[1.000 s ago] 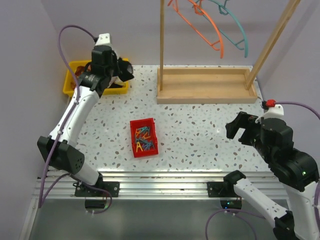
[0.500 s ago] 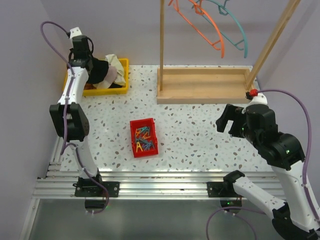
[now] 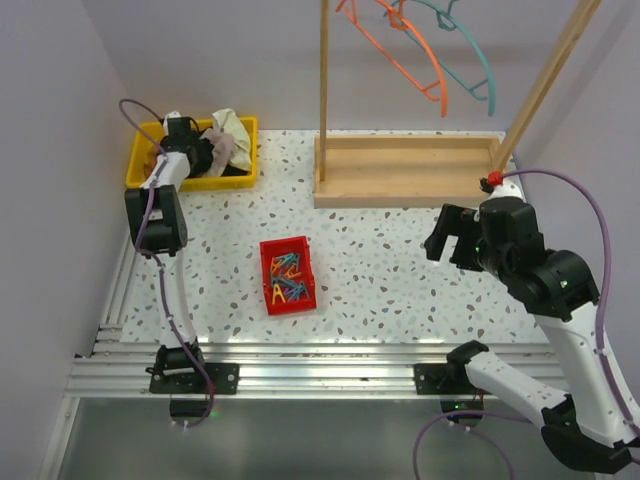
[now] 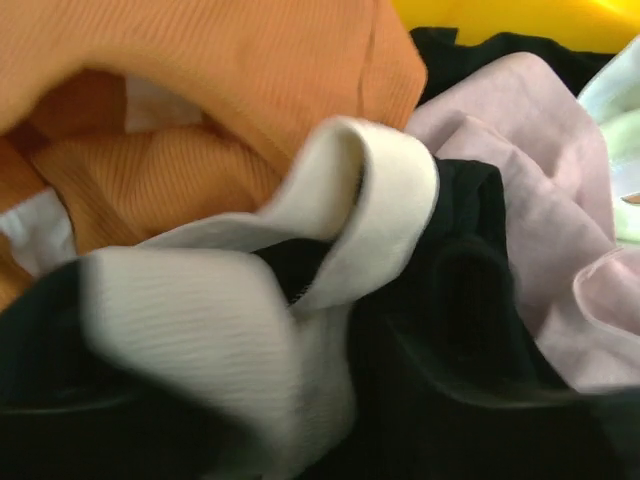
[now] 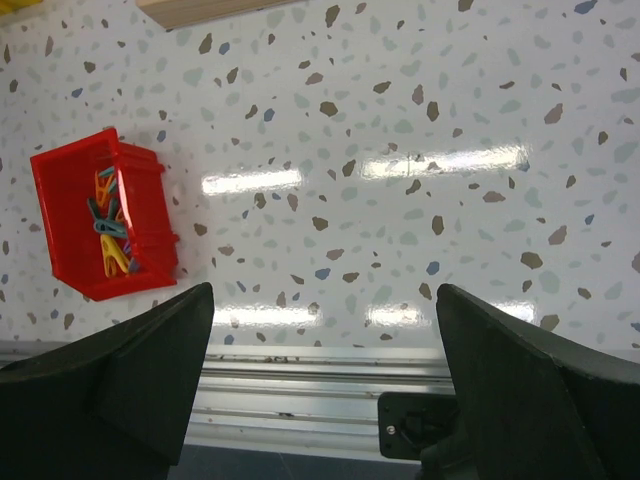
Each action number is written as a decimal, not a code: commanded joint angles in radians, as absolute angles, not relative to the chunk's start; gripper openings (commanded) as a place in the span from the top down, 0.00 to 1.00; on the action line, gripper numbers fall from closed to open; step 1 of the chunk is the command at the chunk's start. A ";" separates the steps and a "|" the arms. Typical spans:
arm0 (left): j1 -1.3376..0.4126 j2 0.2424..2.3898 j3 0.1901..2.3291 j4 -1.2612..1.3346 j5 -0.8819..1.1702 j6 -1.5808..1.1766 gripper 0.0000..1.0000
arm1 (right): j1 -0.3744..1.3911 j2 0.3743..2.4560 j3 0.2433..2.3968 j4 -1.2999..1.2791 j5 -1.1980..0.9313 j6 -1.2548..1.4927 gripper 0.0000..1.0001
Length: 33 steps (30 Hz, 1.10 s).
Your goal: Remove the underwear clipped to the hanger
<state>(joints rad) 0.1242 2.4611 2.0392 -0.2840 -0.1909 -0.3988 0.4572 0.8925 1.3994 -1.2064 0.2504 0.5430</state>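
In the left wrist view, cloth fills the frame. The black underwear (image 4: pixel 470 300) with its white band (image 4: pixel 385 190) lies right under the camera, and the rust-brown underwear (image 4: pixel 200 60) lies behind it. My left gripper (image 3: pixel 197 150) is down among the clothes in the yellow bin (image 3: pixel 140 172), and its jaws are hidden by cloth. The orange hanger (image 3: pixel 415 65) and the teal hanger (image 3: pixel 472 62) hang bare on the wooden rack (image 3: pixel 405 172). My right gripper (image 3: pixel 450 238) (image 5: pixel 322 300) hovers open over the table's right side with nothing between its fingers.
A pale pink cloth (image 4: pixel 530 130) (image 3: pixel 230 135) lies in the same yellow bin beside the underwear. A red bin of coloured clips (image 3: pixel 288 273) (image 5: pixel 105 215) stands mid-table. The rack's base tray takes up the back centre. The metal rail runs along the near edge.
My left arm has folded down and lowered its gripper into the yellow bin's clothes. My right arm has shifted a little back and to the left, still open.
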 commanded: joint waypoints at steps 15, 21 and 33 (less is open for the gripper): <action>0.225 2.074 2.010 -0.181 0.357 -0.681 0.00 | 0.457 0.874 1.296 -0.991 0.161 0.523 0.02; 0.213 1.734 1.572 0.095 0.668 -0.880 0.00 | 0.456 0.854 1.285 -0.902 0.104 0.514 0.02; 0.173 1.244 1.215 0.106 0.821 -0.914 0.00 | 0.456 0.888 1.413 -0.934 0.101 0.497 0.02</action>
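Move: The left fingers, already half open, are inside the yellow basket at the black-and-white underwear, its middle some 2 cm to the right and 2 cm below. The orange underwear lies about 6 cm left and 2 cm ahead, the pink cloth about 10 cm right, level with the hand. From the right hand the black-and-white underwear is roughly 43 cm ahead, 62 cm left and 28 cm below. Left fingers open wide off the black-and-white underwear, climbing about 33 cm, back and right; right hand drifts left. ##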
